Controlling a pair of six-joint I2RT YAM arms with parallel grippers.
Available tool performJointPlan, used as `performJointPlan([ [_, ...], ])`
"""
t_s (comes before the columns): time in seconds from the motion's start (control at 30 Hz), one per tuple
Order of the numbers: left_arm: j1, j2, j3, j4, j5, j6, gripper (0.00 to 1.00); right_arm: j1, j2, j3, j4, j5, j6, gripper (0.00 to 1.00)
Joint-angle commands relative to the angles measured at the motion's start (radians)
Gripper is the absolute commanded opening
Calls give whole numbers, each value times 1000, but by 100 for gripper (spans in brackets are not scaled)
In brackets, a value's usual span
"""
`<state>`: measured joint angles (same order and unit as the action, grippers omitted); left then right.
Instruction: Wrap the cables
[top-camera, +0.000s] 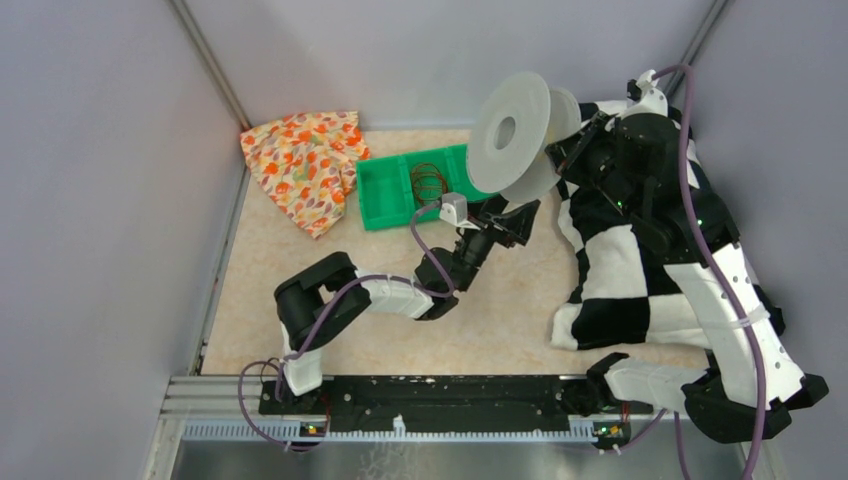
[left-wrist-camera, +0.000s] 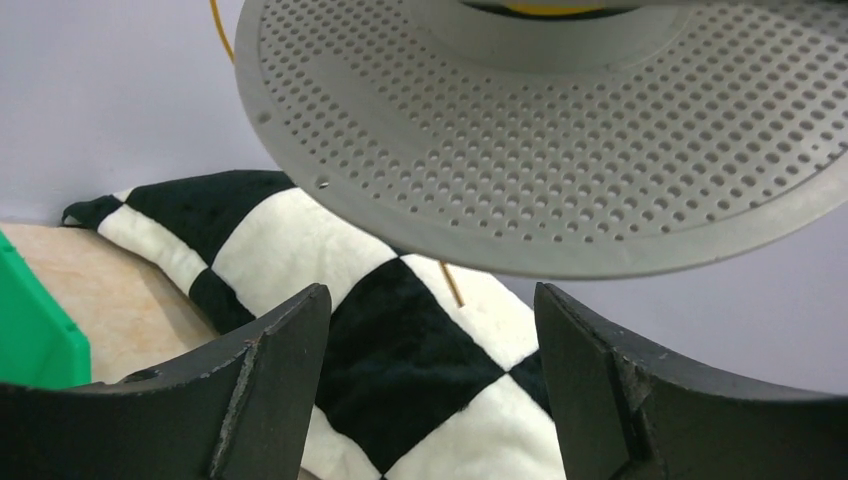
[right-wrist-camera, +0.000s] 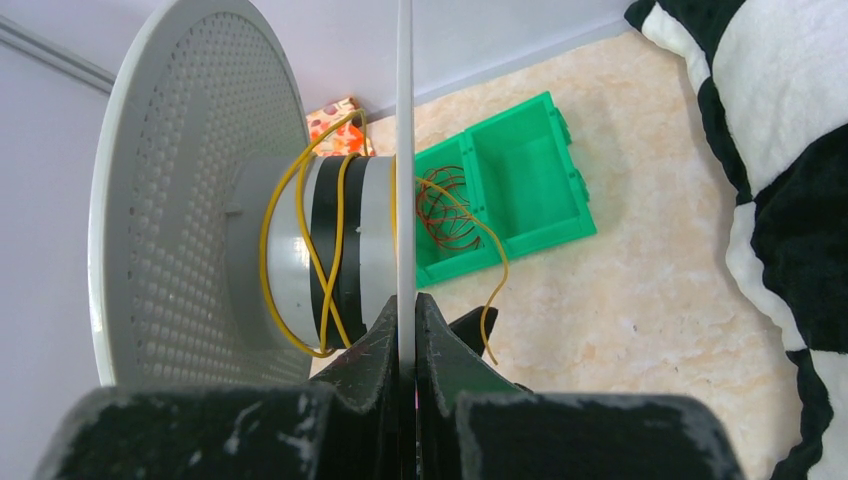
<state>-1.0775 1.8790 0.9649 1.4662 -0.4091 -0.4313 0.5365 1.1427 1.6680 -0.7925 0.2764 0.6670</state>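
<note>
My right gripper (right-wrist-camera: 407, 310) is shut on the edge of one flange of the light grey round spool (right-wrist-camera: 180, 200) and holds it raised above the table (top-camera: 520, 130). A thin yellow cable (right-wrist-camera: 320, 250) lies in loose turns round the spool's hub, and its free end (right-wrist-camera: 495, 290) hangs down past the flange. My left gripper (left-wrist-camera: 430, 300) is open and empty just below the spool's perforated flange (left-wrist-camera: 540, 130); it also shows in the top view (top-camera: 520, 215). A short piece of the cable (left-wrist-camera: 452, 283) hangs between its fingers' line and the flange.
A green three-part bin (top-camera: 395, 190) stands at the back, with a brownish wire coil (top-camera: 428, 182) inside. A floral cloth (top-camera: 305, 165) lies at the back left. A black-and-white checkered cloth (top-camera: 620, 260) covers the right side under my right arm.
</note>
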Motion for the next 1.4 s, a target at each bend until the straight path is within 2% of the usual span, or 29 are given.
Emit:
performJointPlan([
  [0.0, 17, 23, 49, 327, -10, -30, 79, 9, -13, 33, 116, -12, 23, 0],
  [0.27, 23, 29, 79, 327, -4, -10, 73, 9, -20, 32, 119, -18, 22, 0],
  [0.53, 35, 40, 83, 326, -22, -32, 56, 10, -25, 29, 122, -29, 23, 0],
  [0.6, 34, 39, 81, 327, -20, -34, 48, 9, -27, 25, 124, -32, 23, 0],
  [0.67, 35, 35, 77, 327, -23, -33, 36, 9, -29, 21, 125, -35, 25, 0],
  [0.77, 34, 24, 63, 326, -33, -32, 6, 10, -31, 16, 127, -28, 26, 0],
  [0.8, 34, 19, 54, 327, -37, -33, 0, 10, -32, 14, 128, -25, 25, 0],
  [1.0, 30, -60, -84, 319, -46, -56, 0, 8, -31, 1, 133, 0, 16, 0],
  [1.13, 14, -150, -195, 255, -48, -91, 0, 9, -28, -15, 139, 38, -3, 0],
  [1.27, 7, -289, -259, 5, 4, -167, 0, 9, -18, -25, 133, 87, -38, 0],
  [1.37, 6, -405, -237, -285, 72, -187, 0, 9, -6, -42, 133, 110, -60, 0],
])
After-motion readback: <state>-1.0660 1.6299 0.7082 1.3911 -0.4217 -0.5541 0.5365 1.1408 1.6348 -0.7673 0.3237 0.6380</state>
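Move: The yellow cable's loose end hangs under the spool, about 2 cm ahead of the open left fingers, straight ahead and 1 cm higher. The spool's middle is some 6 cm ahead, 1 cm left and 12 cm above that hand; the green box lies about 17 cm ahead, 15 cm left and 28 cm below. From the right hand, already pinching the spool's flange, the cable end is roughly 2 cm ahead, 4 cm left and 12 cm below. The yellow cable's dangling end is taken by the left hand, which creeps about 2 cm forward, closes fully and pinches it. It then draws the cable away from the spool, some 5 cm left and nearly as far back, dipping about 4 cm before rising most of the way again. The right hand keeps its grip on the spool's flange, easing about 1 cm forward, right and down near the end. ##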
